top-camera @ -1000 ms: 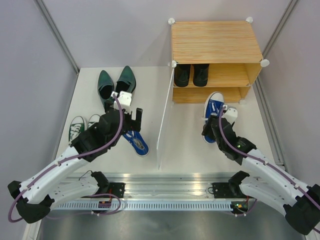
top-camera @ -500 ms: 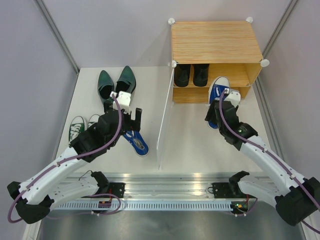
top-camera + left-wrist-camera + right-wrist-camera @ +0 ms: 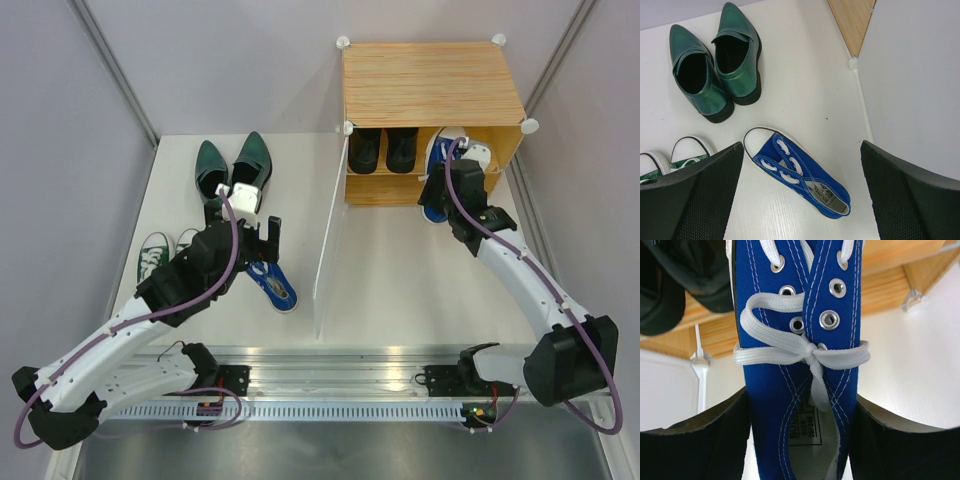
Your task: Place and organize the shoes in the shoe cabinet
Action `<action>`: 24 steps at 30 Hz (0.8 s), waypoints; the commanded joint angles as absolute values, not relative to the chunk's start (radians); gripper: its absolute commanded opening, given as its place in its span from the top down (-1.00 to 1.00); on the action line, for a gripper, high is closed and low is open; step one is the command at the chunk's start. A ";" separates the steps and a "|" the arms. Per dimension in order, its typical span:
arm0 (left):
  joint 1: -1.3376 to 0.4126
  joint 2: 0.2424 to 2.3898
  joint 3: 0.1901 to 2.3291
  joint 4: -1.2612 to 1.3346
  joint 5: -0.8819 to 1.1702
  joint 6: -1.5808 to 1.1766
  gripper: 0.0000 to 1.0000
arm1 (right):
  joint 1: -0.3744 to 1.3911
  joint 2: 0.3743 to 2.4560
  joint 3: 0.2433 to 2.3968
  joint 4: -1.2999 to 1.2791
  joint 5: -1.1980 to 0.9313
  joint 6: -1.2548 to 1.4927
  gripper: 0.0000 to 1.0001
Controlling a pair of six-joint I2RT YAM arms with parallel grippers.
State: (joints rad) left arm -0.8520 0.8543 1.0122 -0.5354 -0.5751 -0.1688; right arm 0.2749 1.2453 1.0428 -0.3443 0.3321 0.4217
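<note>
The wood-grain shoe cabinet (image 3: pixel 432 85) stands at the back right, with black dress shoes (image 3: pixel 383 150) on its upper shelf. My right gripper (image 3: pixel 455 188) is shut on a blue sneaker (image 3: pixel 800 315) at the heel end. The sneaker's toe points into the upper shelf, just right of the black shoes (image 3: pixel 670 285). My left gripper (image 3: pixel 800 195) hangs open above a second blue sneaker (image 3: pixel 797 172) lying on the table. Dark green pointed shoes (image 3: pixel 715 65) sit behind it. The green white-toed sneakers (image 3: pixel 675 157) are to the left, partly hidden by a finger.
The cabinet's translucent door panel (image 3: pixel 328 230) stands open on edge between the two arms, reaching toward the table's near edge. Grey walls close in on both sides. A metal rail (image 3: pixel 330 385) with the arm bases runs along the near edge.
My right arm has carried the blue sneaker from above the table up and forward to the cabinet's upper shelf. The left arm has barely moved.
</note>
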 commanded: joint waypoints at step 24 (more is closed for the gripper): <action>-0.847 0.854 1.009 -0.495 -0.594 -0.149 -0.99 | 0.118 1.595 1.368 -0.080 0.181 0.222 0.88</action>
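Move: The right hand already holds a blue sneaker, toe forward. The free slot on the cabinet's upper shelf lies about 15 cm ahead of it, 2 cm to the right and 4 cm below. The nearer black shoe stands about 15 cm ahead and 7 cm left, the farther one equally far ahead and 16 cm left. From the left hand the slot is roughly 20 cm ahead, 48 cm right and 10 cm lower. The right hand, still gripping the blue sneaker, carries it about 9 cm forward into the upper shelf, finally sinking. ##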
